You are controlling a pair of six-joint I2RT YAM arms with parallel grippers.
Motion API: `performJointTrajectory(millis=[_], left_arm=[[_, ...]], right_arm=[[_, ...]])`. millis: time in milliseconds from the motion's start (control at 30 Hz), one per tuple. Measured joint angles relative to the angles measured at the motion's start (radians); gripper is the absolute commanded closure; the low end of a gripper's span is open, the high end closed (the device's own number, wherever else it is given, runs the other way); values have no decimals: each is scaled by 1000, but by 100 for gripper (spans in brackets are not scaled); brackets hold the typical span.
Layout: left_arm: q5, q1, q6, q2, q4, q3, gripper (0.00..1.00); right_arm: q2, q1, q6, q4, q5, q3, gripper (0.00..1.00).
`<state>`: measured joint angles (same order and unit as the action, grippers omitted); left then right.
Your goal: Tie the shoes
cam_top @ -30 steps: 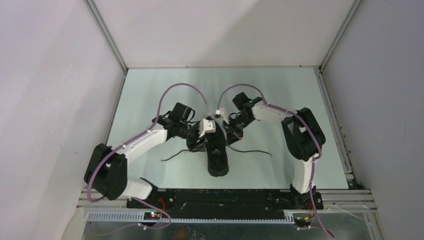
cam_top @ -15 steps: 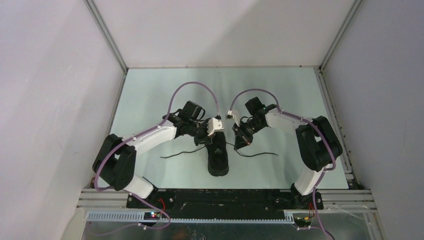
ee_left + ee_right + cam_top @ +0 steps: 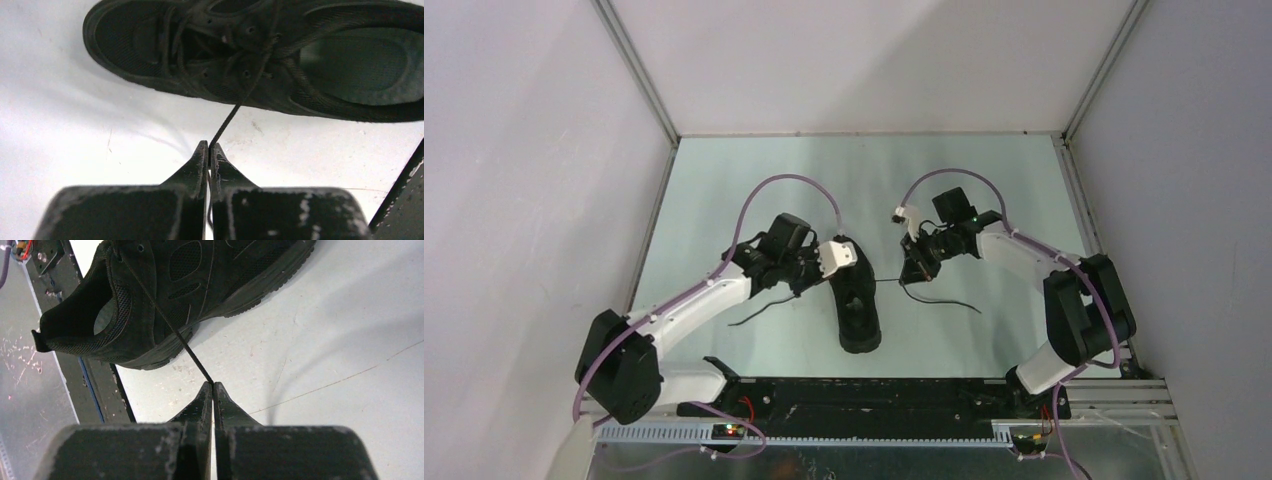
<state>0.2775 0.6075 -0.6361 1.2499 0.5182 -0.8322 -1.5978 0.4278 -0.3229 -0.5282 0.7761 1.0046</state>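
Observation:
The black shoe (image 3: pixel 858 308) lies mid-table, toe far and heel near, and fills the top of both wrist views (image 3: pixel 310 55) (image 3: pixel 165 295). My left gripper (image 3: pixel 810 280) (image 3: pixel 208 145) sits just left of it, shut on a thin black lace (image 3: pixel 231 116) that runs tight up to the eyelets. Right of the shoe, my right gripper (image 3: pixel 912 274) (image 3: pixel 212 385) is shut on the other lace (image 3: pixel 186 347), which is stretched straight to the shoe's side (image 3: pixel 886 282).
Loose lace tails trail on the pale table, one to the left (image 3: pixel 759 312) and one to the right (image 3: pixel 949 300). The black base rail (image 3: pixel 874 395) runs close behind the heel. Enclosure walls stand on three sides.
The left gripper has closed on its lace. Both grippers have drawn outward from over the shoe, left going left and right going right, pulling the laces taut.

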Motion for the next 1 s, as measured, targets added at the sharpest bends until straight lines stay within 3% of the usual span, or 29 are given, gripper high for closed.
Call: performJointTrajectory(millis=[267, 533, 600, 633, 667, 800, 1000], left_arm=[[-76, -11, 117, 26, 8, -8, 100], [-202, -66, 149, 26, 84, -8, 100], [-178, -66, 148, 26, 96, -8, 93], [-147, -66, 147, 25, 98, -8, 83], [-113, -64, 148, 24, 97, -8, 80], [24, -56, 164, 24, 100, -14, 59], [96, -64, 165, -13, 106, -48, 46]], right_arm=[[21, -30, 63, 43, -35, -41, 100], [34, -102, 82, 34, -163, -73, 100], [42, -85, 76, 33, -164, -73, 100], [49, -67, 68, 32, -159, -73, 98], [55, -52, 63, 31, -152, -73, 96], [96, -3, 13, -16, -109, -63, 74], [110, -50, -251, -299, -100, 156, 54]])
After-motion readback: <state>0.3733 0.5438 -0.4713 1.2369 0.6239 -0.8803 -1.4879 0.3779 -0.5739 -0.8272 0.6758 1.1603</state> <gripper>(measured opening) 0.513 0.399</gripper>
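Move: My shut left fingers hold one lace close to the shoe; the shoe's lacing lies about 11 cm to their right and 1 cm ahead, roughly 2 cm lower. From my right fingers, gripping the other lace, it lies about 10 cm to the left, level fore and aft, 1 cm lower. The left lace's loose end trails on the table some 15 cm left and 7 cm back of my left hand; the right lace's end lies about 16 cm right and 7 cm back of my right hand. I keep both laces pinched and haul them apart, away from the shoe: my left hand goes about 5 cm left and my right hand about 5 cm right, a little forward and down, each turning outward as it pulls. Then both swing back inward and towards my base, fingers spreading to roughly half open and letting the laces go; my left hand ends near its starting place, my right rises about 7 cm and swings forward and right again. ##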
